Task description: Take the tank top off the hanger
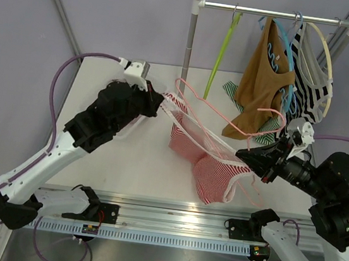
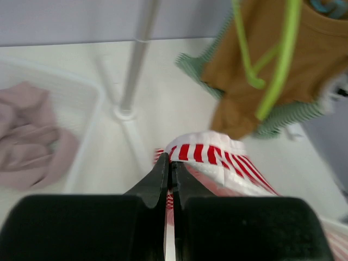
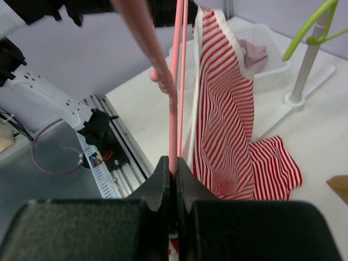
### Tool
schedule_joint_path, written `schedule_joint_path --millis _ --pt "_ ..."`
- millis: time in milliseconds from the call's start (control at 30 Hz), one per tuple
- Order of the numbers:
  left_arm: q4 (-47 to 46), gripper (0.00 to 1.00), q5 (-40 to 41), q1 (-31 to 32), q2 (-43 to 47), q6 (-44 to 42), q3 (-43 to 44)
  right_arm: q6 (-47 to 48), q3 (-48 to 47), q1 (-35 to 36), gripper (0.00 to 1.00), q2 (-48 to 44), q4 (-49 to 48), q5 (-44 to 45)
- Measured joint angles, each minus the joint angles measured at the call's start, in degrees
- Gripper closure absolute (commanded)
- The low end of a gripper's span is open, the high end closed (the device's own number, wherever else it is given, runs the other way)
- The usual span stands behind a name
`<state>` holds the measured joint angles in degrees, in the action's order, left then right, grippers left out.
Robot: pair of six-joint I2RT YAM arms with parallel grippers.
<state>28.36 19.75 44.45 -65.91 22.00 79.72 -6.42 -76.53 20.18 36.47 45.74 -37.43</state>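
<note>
The red-and-white striped tank top [image 1: 211,167] hangs stretched above the table between my two grippers, its lower part draped on the tabletop. It is still threaded on the pink hanger [image 1: 226,121]. My left gripper [image 1: 163,102] is shut on the top's white-edged hem [image 2: 217,155], the fabric pinched at the left gripper's [image 2: 172,163] fingertips. My right gripper [image 1: 240,155] is shut on the hanger's thin pink bar [image 3: 174,109]. In the right wrist view the striped cloth [image 3: 225,125] hangs just right of the right gripper [image 3: 173,163].
A clothes rack [image 1: 189,43] stands at the back with a green hanger [image 1: 223,47], a brown top [image 1: 263,84] and a black-and-white striped garment [image 1: 311,83]. A white basket holding pink cloth [image 2: 32,125] sits behind the left arm. A metal rail [image 1: 169,222] runs along the near edge.
</note>
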Motion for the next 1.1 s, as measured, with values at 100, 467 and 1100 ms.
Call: schedule_joint_path --millis 100,467,1100 --pt "-9.7 1.00 -12.8 0.0 7.0 -0.2 -10.7 -3.4 2.8 0.0 1.00 -1.5 -7.6 -1.5" --pt "-27.2 1.00 -27.7 13.1 8.1 -5.5 -24.2 -16.8 10.9 0.0 1.00 -0.5 -38.4 4.9" --pt "0.6 0.01 8.3 12.9 -3.4 6.5 -19.9 -10.2 -10.8 0.0 1.00 16.2 0.0 47.1"
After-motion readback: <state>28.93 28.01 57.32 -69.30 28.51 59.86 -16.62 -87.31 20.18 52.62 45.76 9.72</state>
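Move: The left hand still grips a strap of the striped tank top. The clear table patch it is bound for lies about 9 cm back, 18 to its right and 36 below; the white bin is some 23 cm ahead, 16 left and 34 below. From the right hand, holding the pink hanger, the free stretch of rail is roughly 42 cm ahead, 4 right and 17 above, the brown top about 35 ahead, 11 right and 5 below. Keeping its pinch on the strap, the left hand draws the tank top back and to the right about 12 cm, swinging clockwise, then swings back, comes forward some 7 cm and sinks low over the table before opening wide. The right hand keeps the hanger pinched, lifts it about 8 cm, then carries it forward and right towards the rack, dipping again and turning some 50 degrees clockwise. ##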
